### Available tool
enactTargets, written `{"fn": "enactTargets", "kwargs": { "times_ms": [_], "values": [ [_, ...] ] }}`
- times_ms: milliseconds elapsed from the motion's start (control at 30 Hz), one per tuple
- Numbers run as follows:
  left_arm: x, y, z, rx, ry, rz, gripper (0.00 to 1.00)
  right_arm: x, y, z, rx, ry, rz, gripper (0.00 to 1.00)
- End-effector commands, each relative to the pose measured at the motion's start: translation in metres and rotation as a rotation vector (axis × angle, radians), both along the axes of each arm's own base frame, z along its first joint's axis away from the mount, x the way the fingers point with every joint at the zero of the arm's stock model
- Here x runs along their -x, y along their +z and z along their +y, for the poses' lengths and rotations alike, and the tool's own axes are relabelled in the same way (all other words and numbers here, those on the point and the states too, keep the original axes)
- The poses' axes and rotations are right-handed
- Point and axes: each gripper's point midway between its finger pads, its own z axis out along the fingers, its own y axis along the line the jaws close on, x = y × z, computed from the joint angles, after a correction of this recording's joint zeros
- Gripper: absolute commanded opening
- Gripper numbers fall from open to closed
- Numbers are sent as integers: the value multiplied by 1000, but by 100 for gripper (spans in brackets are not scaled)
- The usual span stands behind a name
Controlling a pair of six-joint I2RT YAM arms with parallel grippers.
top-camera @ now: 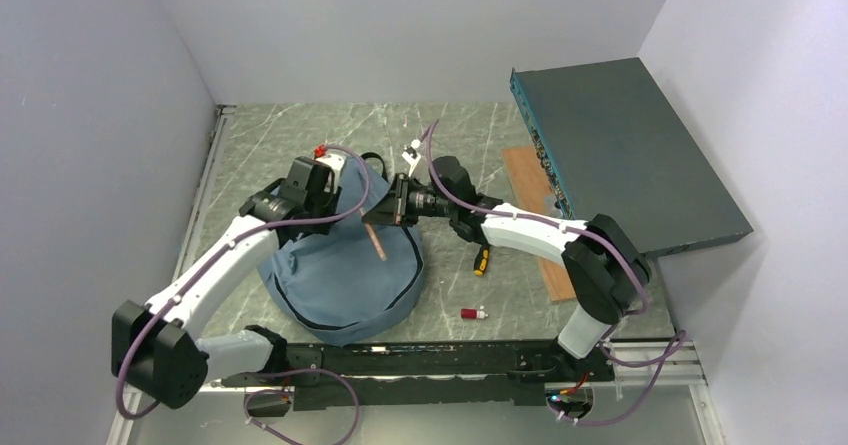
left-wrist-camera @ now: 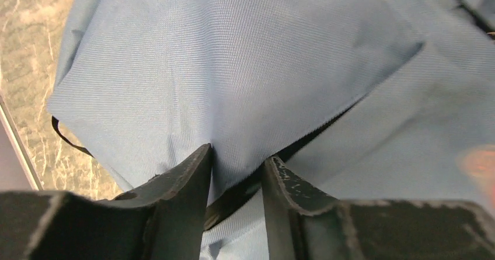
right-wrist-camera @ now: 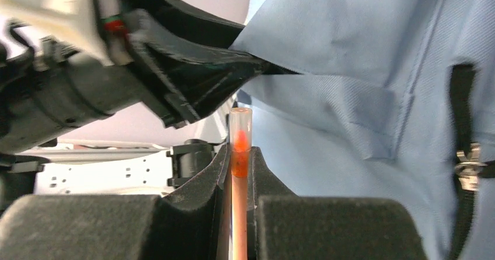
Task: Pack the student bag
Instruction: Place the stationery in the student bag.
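Note:
The student bag, soft dusty-blue with black zips, lies bunched up on the table in front of the left arm. My left gripper is at its far edge. In the left wrist view a flap of the bag with its black zip edge sits between the fingers, which are still closing on it. My right gripper is shut on a thin orange pen with a clear cap, which hangs over the middle of the bag. The right wrist view shows the bag drawn to a point at the left fingers.
A dark teal flat box leans at the back right, over a wooden board. A yellow-and-black screwdriver and a small red-and-white item lie right of the bag. Walls close in on the left, back and right.

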Motion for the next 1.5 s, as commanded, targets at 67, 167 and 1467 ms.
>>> {"fn": "enactTargets", "kwargs": {
  "times_ms": [67,167,1467],
  "values": [
    [-8,53,-17,140,-71,-216,29,25,29,38,-225,17,217,0],
    [-5,56,-20,157,-84,-219,21,29,25,57,-226,-19,298,0],
    [5,68,-12,153,-142,-369,0,-131,-61,47,44,-838,47,13]
  ]
}}
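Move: The right hand holds the orange pen; the bag's opening lies about 5 cm ahead, 7 cm left and 4 cm below. The black carry loop is some 12 cm ahead, level sideways and 10 cm below; the screwdriver lies about 4 cm back, 24 cm right and 17 cm below. The left hand's half-closed fingers straddle the bag flap, its edge about 1 cm below the hand point. Right hand takes the pen back-left, then 12 cm forward under the flap that the left pinches and lifts. ##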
